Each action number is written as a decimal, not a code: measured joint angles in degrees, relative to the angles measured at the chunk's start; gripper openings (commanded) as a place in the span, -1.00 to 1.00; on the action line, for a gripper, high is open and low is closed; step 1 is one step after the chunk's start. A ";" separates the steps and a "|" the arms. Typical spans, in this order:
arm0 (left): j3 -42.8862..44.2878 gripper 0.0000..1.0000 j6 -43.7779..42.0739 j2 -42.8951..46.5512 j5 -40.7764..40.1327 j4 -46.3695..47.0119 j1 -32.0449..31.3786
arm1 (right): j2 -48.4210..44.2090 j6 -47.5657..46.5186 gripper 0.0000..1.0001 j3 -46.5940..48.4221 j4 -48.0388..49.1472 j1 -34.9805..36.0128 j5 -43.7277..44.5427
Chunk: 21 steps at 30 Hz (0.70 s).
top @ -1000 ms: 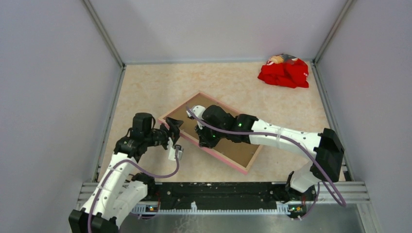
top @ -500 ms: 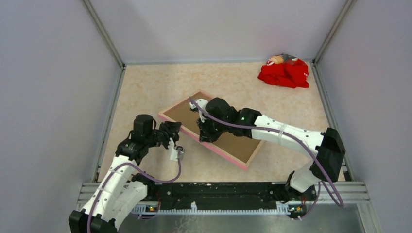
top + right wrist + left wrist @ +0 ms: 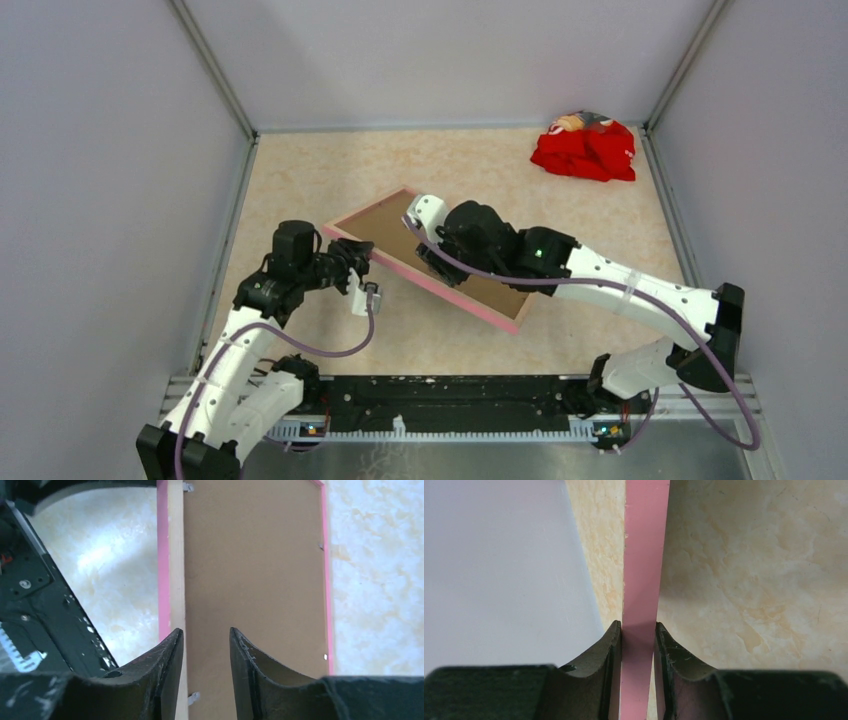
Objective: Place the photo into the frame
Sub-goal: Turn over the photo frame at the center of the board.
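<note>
The frame (image 3: 440, 291) is held back-up above the middle of the table, with pink edges and a pale wood rail (image 3: 176, 555). A brown backing board (image 3: 385, 222) fills it. My left gripper (image 3: 362, 257) is shut on the frame's pink edge (image 3: 645, 555) near the left corner, one finger on each side. My right gripper (image 3: 206, 635) hovers open just above the backing board (image 3: 255, 560), beside the wood rail, with nothing between its fingers. The photo is out of view.
A crumpled red cloth (image 3: 585, 148) lies in the far right corner. Grey walls enclose the beige table on three sides. The left arm's black body (image 3: 40, 605) sits close to the frame's left side.
My left gripper has closed on the frame's edge. My right gripper has opened and risen over the board.
</note>
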<state>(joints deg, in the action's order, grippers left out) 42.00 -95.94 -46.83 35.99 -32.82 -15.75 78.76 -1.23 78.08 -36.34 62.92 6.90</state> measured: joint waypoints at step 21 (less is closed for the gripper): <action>5.18 -0.69 3.06 -1.77 0.57 -5.40 0.00 | 1.29 -10.80 0.41 -0.76 -3.69 9.60 13.00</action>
<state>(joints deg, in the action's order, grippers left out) 47.18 -92.88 -48.60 36.56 -38.22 -15.75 80.05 -12.03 77.32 -40.03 72.51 19.90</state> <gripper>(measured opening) 0.311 0.702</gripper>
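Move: The right gripper hangs over the raised near long rim of the photo frame; the stretch of rim it is going for lies about 3 cm back, 2 cm left and 5 cm below. The middle of the backing board is some 3 cm ahead, 4 cm right and 13 cm down, and the left gripper, holding the same rim, about 16 cm left and 5 cm ahead, 3 cm lower. From the left gripper that stretch is roughly 14 cm right, 8 cm back and 2 cm lower. Draw the right gripper back about 2 cm, sinking some 1.5 cm in the later part, to straddle the frame's raised near rim; open its fingers well wider and roll the wrist some 20 degrees so that they point more steeply down. Keep the left fingers pinched on the rim and lift about 1 cm, then hold it there. ##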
